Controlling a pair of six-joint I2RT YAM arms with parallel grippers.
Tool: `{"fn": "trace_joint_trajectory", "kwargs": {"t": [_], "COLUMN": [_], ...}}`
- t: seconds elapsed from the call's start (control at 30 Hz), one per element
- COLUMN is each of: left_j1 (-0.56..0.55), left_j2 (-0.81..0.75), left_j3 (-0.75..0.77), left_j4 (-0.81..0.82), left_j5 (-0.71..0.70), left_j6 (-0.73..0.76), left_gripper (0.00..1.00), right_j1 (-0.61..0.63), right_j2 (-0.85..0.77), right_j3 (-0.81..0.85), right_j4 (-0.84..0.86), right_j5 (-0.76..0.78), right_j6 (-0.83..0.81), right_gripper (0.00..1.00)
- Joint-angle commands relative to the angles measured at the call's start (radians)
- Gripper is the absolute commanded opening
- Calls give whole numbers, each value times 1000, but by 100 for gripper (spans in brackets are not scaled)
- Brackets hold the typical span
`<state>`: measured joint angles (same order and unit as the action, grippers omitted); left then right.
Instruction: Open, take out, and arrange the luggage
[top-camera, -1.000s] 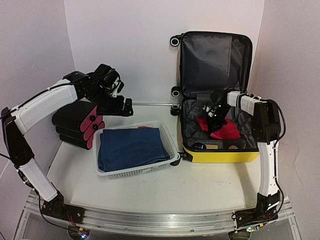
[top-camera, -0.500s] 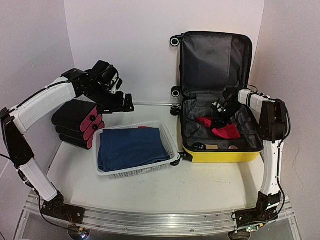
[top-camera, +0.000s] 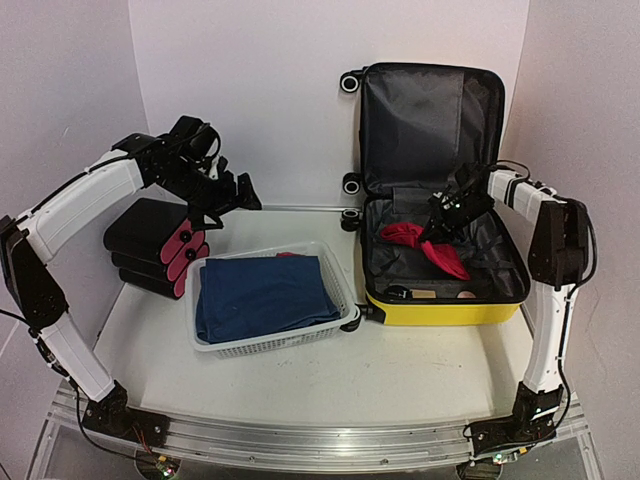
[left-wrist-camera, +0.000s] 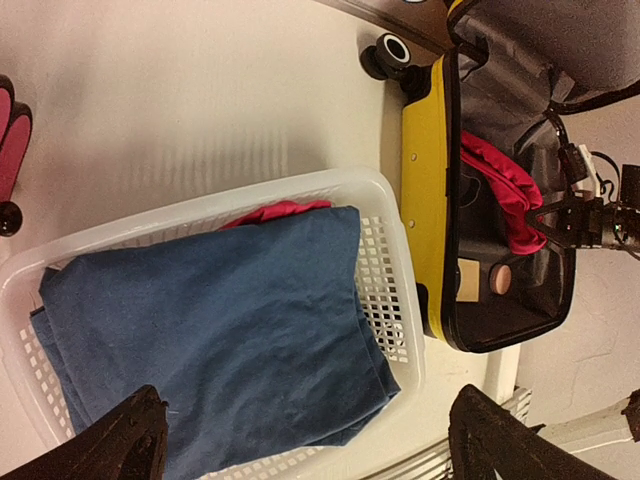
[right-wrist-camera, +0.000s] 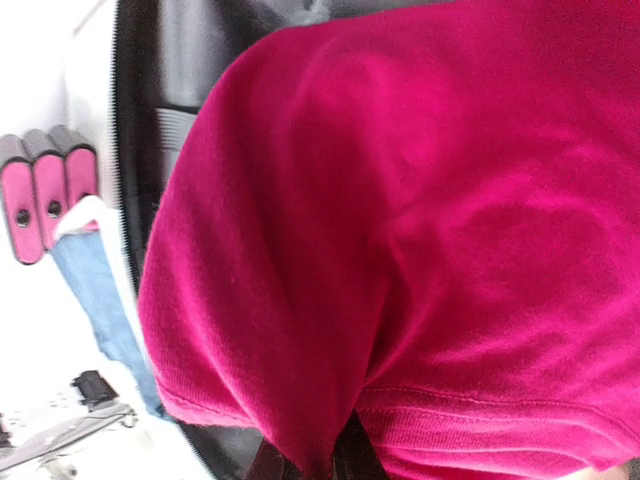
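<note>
The yellow luggage (top-camera: 440, 308) lies open at the right of the table, its grey-lined lid leaning on the back wall. Inside it, my right gripper (top-camera: 441, 221) is shut on a red garment (top-camera: 428, 245), which hangs from the fingers above the lining. The right wrist view is filled by that red garment (right-wrist-camera: 420, 230), pinched at the bottom edge by my right gripper (right-wrist-camera: 322, 466). My left gripper (top-camera: 236, 196) hovers open above the table behind the basket, holding nothing. The left wrist view shows the luggage (left-wrist-camera: 422, 190) and the red garment (left-wrist-camera: 500, 190) from above.
A white mesh basket (top-camera: 343, 288) holding a folded blue cloth (top-camera: 260, 295) stands left of the luggage, with a bit of red cloth (left-wrist-camera: 275, 211) under the blue. Black cases with pink ends (top-camera: 160, 245) are stacked at the far left. Small items (left-wrist-camera: 490, 280) lie in the luggage's front corner.
My right gripper has pulled the red garment up off the lining. The left gripper has turned nearly in place, jaws still open.
</note>
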<state>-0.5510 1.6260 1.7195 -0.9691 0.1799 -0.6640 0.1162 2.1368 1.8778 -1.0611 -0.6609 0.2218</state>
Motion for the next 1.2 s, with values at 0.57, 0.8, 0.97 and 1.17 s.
{"fn": "trace_joint_trajectory", "kwargs": {"t": [0.57, 0.8, 0.97, 1.17], "left_j1": [-4, -4, -4, 24], "left_j2": [-57, -43, -18, 49], "left_j3": [-59, -42, -28, 24], "left_j4": [15, 15, 16, 15], "left_j5": [106, 123, 176, 301], "left_j6": [-149, -130, -132, -238], "left_gripper": [98, 98, 98, 98], "right_j1": [-6, 22, 59, 122], "right_j2": [-168, -203, -241, -238], "right_j3": [119, 120, 85, 99], "right_j4": [-5, 18, 67, 81], "right_j5": [-268, -339, -344, -330], "right_j6": [358, 380, 362, 328], "right_gripper": [0, 0, 0, 0]}}
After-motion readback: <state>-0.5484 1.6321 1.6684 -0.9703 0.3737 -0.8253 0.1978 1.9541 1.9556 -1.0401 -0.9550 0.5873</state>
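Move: To the left of the right hand, which already holds the red cloth over the suitcase, stands the white basket with the blue cloth: roughly 31 cm left, 12 cm nearer the base and 9 cm below. The suitcase's left rim lies between, about 12 cm left and level front to back; the open lid rises some 13 cm ahead. The wooden block is about 11 cm straight back. From the left hand, the basket lies some 8 cm right, 2 cm back and 23 cm below. Hoisting the pinched red cloth, the right hand climbs about 14 cm over the suitcase, then increasingly swings left towards the basket, some 7 cm, drawing back slightly. The wrist rolls about 20 degrees so the closed fingers point more sideways to the left and less down. The left hand eases back a couple of centimetres, fingers still wide open. ##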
